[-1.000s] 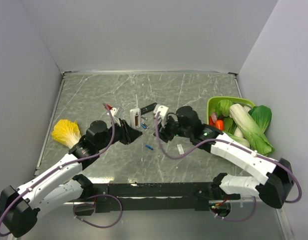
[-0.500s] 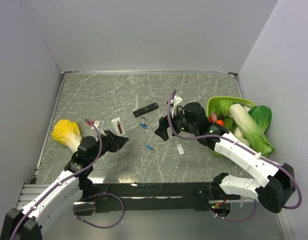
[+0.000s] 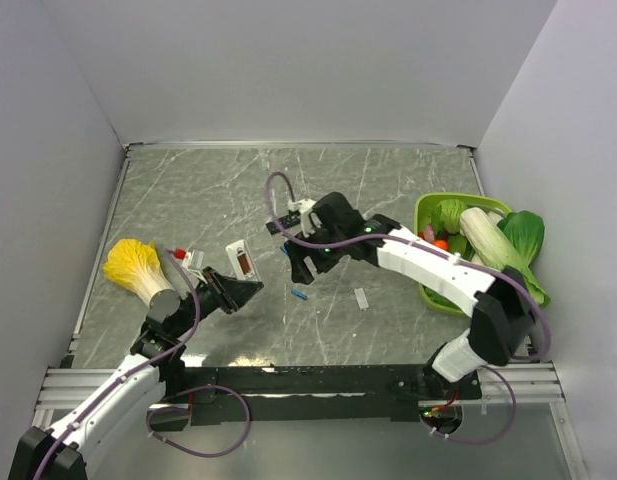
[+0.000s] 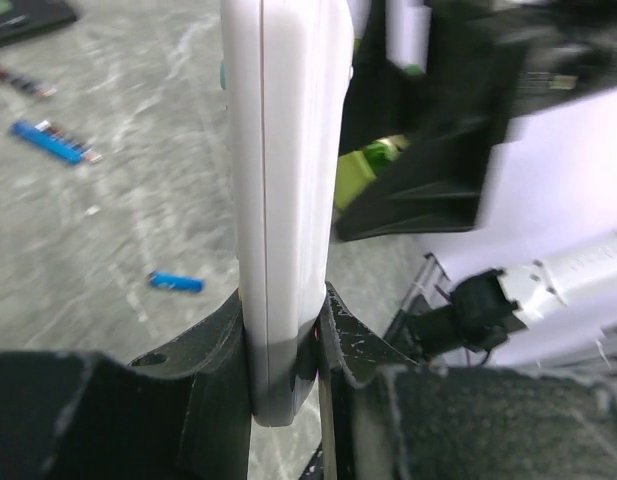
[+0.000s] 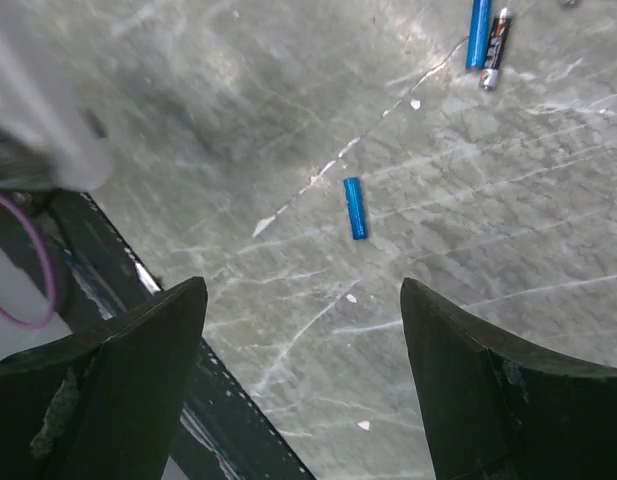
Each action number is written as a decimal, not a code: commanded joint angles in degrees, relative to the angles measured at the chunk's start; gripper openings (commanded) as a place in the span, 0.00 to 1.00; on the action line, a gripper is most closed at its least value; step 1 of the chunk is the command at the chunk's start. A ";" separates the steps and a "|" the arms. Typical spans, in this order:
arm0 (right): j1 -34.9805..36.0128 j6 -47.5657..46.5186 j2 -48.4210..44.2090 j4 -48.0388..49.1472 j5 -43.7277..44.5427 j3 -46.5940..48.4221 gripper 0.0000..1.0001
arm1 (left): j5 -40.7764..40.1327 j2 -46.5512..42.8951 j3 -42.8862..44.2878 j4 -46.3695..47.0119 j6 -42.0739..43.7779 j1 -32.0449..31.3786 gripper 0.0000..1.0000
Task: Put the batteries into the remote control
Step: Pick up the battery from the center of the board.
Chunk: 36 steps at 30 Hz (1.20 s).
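My left gripper is shut on the white remote control and holds it off the table at the left. In the left wrist view the remote stands edge-on between the jaws. My right gripper is open and empty above the table's middle. One blue battery lies just below it and shows ahead of the open fingers in the right wrist view. A second blue battery lies farther off beside a dark cell.
A black remote lies behind my right arm. A small white strip lies right of the battery. A green basket of vegetables stands at the right. A yellow cabbage lies at the left.
My right arm has swung left, and its open gripper is now over the batteries. My left arm has stayed at the near left after pulling back, still holding the remote.
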 commanded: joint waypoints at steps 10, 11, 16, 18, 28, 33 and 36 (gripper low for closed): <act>7.67 -4.06 17.44 -11.32 13.19 14.44 0.68 | 7.30 1.84 -1.78 11.87 1.29 0.40 0.01; 8.11 -4.15 17.88 -11.41 13.19 14.61 0.66 | 6.86 1.22 -1.69 10.22 1.46 0.40 0.01; 9.16 -4.50 21.39 -11.67 11.52 15.23 0.54 | 3.96 -5.28 -1.51 4.14 2.25 0.40 0.01; 9.78 -4.42 22.45 -11.76 11.43 15.40 0.50 | 3.16 -6.77 -1.43 2.39 2.34 0.40 0.01; 10.75 -4.77 29.05 -12.55 16.61 19.62 0.43 | 3.87 -5.20 -0.72 2.64 2.87 0.40 0.01; 10.66 -4.86 30.19 -12.81 17.50 19.98 0.41 | 4.04 -3.97 -0.37 2.73 3.13 0.40 0.01; 10.66 -4.86 30.37 -12.90 17.50 19.45 0.41 | 4.48 -3.09 -0.28 3.17 3.31 0.40 0.01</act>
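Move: The lone blue battery at the board's centre lies some 16 cm below my open right hand, about 3 cm to its left and level fore and aft. Beyond that battery, the battery pair is roughly 13 cm farther out and 3 cm more to the left; the small white cover lies about 18 cm to its right and 1 cm nearer. From my left hand the blue battery is about 4 cm ahead, 11 cm right and 16 cm below. I lower my right hand about 12 cm onto the lone blue battery, drifting some 3 cm left in the process, and swing the slanted fingers roughly 25 degrees until they point nearly straight down. The fingers narrow from wide open to under half, their tips straddling the battery from above without touching yet. My left hand keeps its grip on the white remote, rises a few centimetres, then eases partly back down. ##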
